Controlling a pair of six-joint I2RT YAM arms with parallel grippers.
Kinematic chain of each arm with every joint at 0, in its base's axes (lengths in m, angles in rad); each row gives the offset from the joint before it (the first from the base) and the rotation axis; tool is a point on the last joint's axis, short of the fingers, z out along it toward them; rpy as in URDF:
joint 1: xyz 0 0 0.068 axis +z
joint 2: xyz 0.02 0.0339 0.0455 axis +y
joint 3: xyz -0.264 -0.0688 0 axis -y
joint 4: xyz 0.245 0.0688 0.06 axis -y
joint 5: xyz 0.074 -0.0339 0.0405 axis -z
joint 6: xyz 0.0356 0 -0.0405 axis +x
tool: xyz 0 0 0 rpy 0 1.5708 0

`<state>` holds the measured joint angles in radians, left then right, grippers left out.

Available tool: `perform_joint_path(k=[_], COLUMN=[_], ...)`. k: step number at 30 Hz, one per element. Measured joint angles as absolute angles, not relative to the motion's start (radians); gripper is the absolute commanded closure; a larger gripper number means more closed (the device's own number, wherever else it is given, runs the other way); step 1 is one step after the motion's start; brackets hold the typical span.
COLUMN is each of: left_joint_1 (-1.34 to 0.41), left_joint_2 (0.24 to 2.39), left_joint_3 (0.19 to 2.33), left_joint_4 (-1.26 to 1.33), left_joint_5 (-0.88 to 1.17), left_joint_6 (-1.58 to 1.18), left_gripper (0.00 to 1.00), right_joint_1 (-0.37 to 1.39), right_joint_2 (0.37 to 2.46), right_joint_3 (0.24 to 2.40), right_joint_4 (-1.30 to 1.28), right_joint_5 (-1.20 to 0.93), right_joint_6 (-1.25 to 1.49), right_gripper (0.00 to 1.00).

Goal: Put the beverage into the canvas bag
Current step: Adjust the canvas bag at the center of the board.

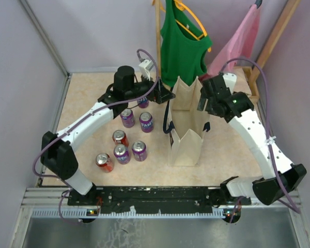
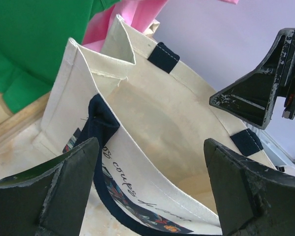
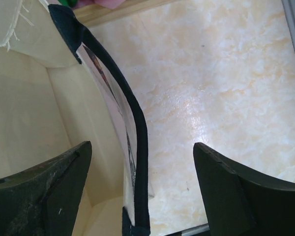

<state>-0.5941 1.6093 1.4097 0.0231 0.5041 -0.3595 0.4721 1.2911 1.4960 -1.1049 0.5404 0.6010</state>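
Observation:
The canvas bag (image 1: 188, 132) stands open and upright right of centre, cream with navy handles. Several beverage cans (image 1: 127, 118), purple and red, stand on the table to its left, and neither gripper holds one. My left gripper (image 1: 167, 94) hovers at the bag's far left rim, open. In the left wrist view, the left gripper (image 2: 151, 147) straddles the bag's printed left wall (image 2: 137, 167). My right gripper (image 1: 203, 102) is open at the right rim. The right wrist view shows the right gripper (image 3: 142, 147) straddling that wall and its navy handle (image 3: 137, 142).
A green tank top (image 1: 183, 44) and a pink garment (image 1: 237, 41) hang on a wooden rack (image 1: 157, 36) behind the bag. One more can (image 1: 143, 102) sits under the left arm's wrist. Purple walls close in the table on three sides.

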Motion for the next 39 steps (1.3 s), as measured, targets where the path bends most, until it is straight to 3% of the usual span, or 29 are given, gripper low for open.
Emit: perform_joint_path(k=[8,15,19,23,25,27,29,39], left_joint_1=[-0.648,-0.677,-0.693,-0.718,-0.728,-0.733,-0.736,-0.745], left_joint_2=[1.66,1.715,1.747,1.77,1.776,1.777,1.777,1.744], left_joint_3=[1.43,1.475,1.487,1.501,1.507,1.509,1.514,1.559], left_joint_4=[-0.033,-0.09,-0.114,-0.127,-0.143,-0.16,-0.174,-0.301], left_joint_5=[0.437,0.36,0.311,0.274,0.253,0.238,0.223,0.085], left_joint_6=[-0.362,-0.361,-0.36,-0.344,-0.33,-0.31,-0.287,-0.127], left_gripper=[0.13,0.28,0.43,0.79,0.99,1.0,1.0,1.0], right_joint_1=[0.393,0.383,0.383,0.383,0.383,0.383,0.382,0.381], right_joint_2=[1.265,1.271,1.29,1.312,1.317,1.323,1.325,1.352], right_joint_3=[1.388,1.367,1.359,1.338,1.328,1.327,1.327,1.424], right_joint_4=[-1.01,-0.929,-0.892,-0.874,-0.87,-0.871,-0.873,-1.01], right_joint_5=[0.441,0.364,0.336,0.315,0.304,0.295,0.29,0.339], right_joint_6=[0.571,0.548,0.54,0.532,0.527,0.517,0.513,0.479], right_gripper=[0.16,0.18,0.21,0.36,0.57,0.83,0.99,1.0])
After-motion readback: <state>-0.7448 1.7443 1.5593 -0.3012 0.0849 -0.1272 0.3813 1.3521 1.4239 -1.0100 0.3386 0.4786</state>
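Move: The canvas bag's left rim lies about 4 cm to the left hand's right, level with it fore and aft, and 8 cm below; the bag's right rim is some 18 cm to the right. Two purple cans stand about 25 cm lower, one 9 cm left and 4 cm back, the other 11 cm left and 7 cm forward. From the right hand, the right rim is about 2 cm ahead, 2 cm left and 6 cm down, with the left rim 16 cm to the left. The canvas bag's two side rims are each pinched between closing fingertips. The left hand sinks about 8 cm and eases right onto the left rim beside its dark strap, shuts, then draws back left, tipping its fingers some 25 degrees further down. The right hand sinks about 5 cm, easing forward and left to the right rim, shuts, and starts to lift slightly. ##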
